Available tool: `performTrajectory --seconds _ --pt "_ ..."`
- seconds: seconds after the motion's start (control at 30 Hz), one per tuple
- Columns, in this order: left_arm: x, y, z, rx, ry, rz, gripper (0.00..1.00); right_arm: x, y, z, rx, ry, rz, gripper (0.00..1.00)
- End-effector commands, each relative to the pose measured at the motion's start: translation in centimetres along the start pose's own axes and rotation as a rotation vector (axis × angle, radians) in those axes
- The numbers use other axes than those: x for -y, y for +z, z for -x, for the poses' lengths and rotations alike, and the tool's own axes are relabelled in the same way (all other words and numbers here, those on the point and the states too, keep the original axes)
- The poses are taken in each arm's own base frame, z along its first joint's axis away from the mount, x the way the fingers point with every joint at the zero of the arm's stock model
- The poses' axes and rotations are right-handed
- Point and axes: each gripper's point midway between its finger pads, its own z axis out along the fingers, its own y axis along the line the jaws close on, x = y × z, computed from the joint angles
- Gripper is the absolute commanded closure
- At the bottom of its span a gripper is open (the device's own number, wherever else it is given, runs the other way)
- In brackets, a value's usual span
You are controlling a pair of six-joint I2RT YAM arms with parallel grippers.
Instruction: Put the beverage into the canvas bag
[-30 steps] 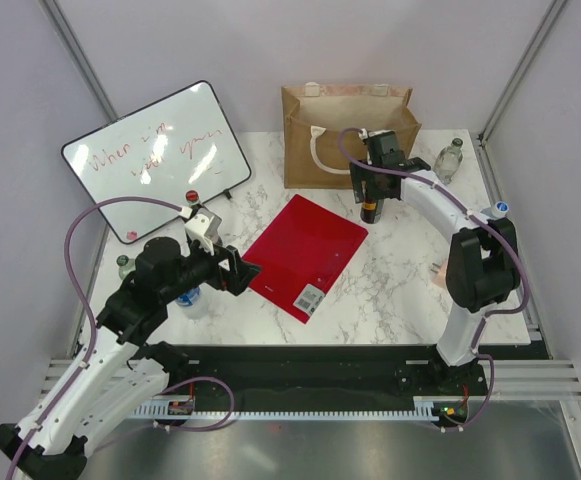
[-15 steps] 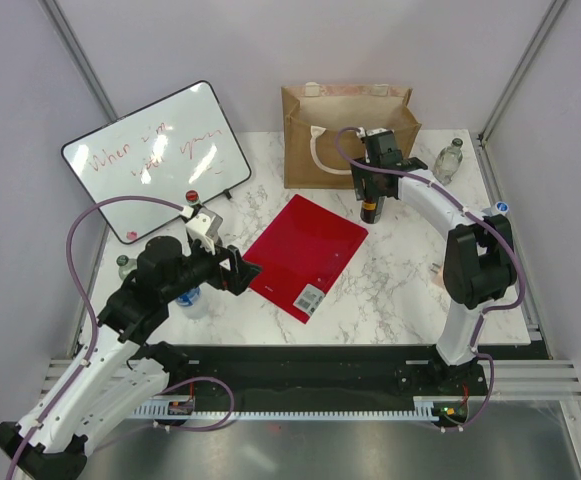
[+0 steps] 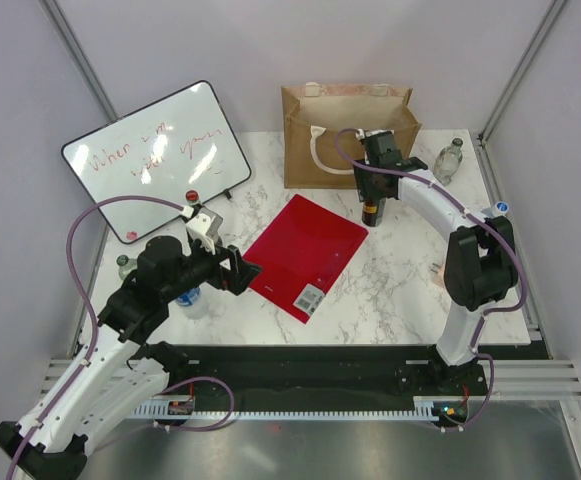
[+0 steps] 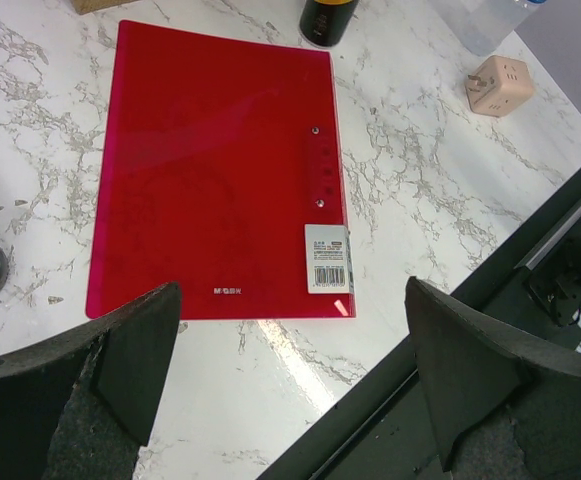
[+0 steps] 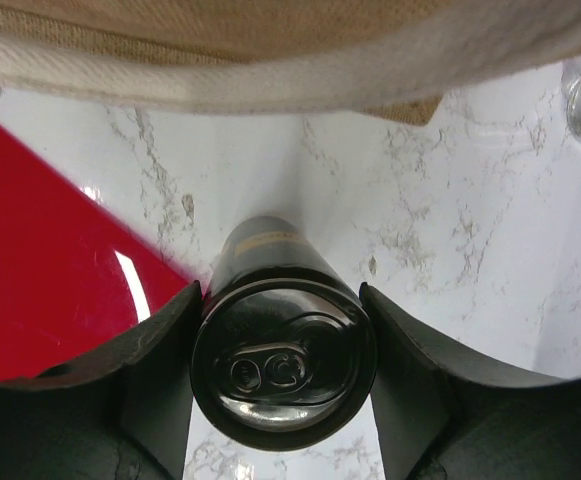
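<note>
The beverage is a black can [image 3: 371,211] standing upright on the marble table at the red folder's far right corner, just in front of the canvas bag [image 3: 300,110]. My right gripper [image 3: 372,192] comes down over the can [image 5: 283,365], and both fingers press its sides near the top. The bag's pale handle crosses the top of the right wrist view. My left gripper [image 4: 292,290] hangs open by the folder's left edge, holding nothing. Far off in that view the can's base [image 4: 327,20] shows.
A red folder [image 3: 305,255] lies mid-table. A whiteboard [image 3: 155,155] leans at the back left. A glass bottle [image 3: 450,160] stands right of the bag, a plastic bottle [image 3: 188,297] by the left arm, and a small pink cube [image 4: 500,85] at the right.
The right gripper's fingers have closed in from wide apart onto the can's sides. The left arm has not moved.
</note>
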Motion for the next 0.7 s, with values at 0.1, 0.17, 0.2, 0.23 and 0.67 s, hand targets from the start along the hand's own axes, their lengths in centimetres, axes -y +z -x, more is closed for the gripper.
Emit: performTrajectory --seconds 0.1,0.17,0.2,0.23,0.67 --pt "0.4 0.0 0.7 0.025 0.021 -0.020 0.00 1.4 -8.0 4.4 0.113 0.049 -0.002 1.00" --pt "0.5 0.0 0.8 0.028 0.022 -0.023 0.00 1.3 -9.7 5.3 0.124 0.049 0.014 1.00" --pt "0.5 0.0 0.8 0.027 0.020 -0.022 0.00 1.5 -10.6 5.8 0.136 0.052 0.017 1.00" --pt "0.5 0.0 0.8 0.026 0.020 -0.024 0.00 1.5 -11.4 6.0 0.136 0.052 0.014 1.00" --pt "0.6 0.0 0.8 0.025 0.021 -0.028 0.00 3.1 -23.7 22.4 0.635 0.174 0.054 1.00"
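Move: Just ahead of the right hand, which already grips the dark can standing on the table, is the canvas bag; its mouth is roughly 18 cm farther out, 8 cm to the left and 13 cm higher. The red folder's middle is about 19 cm left and 11 cm back, and the glass bottle 18 cm right and 10 cm ahead. From the left hand the bag's mouth is some 40 cm ahead and 24 cm right, slightly above. Drawing back about 3.5 cm from the bag's front first, the right hand then climbs fast, some 25 cm in all, easing forward again to end nearly above where it began. Its fingers keep their grip near the can's top while the wrist tips them upward by around 20 degrees. ##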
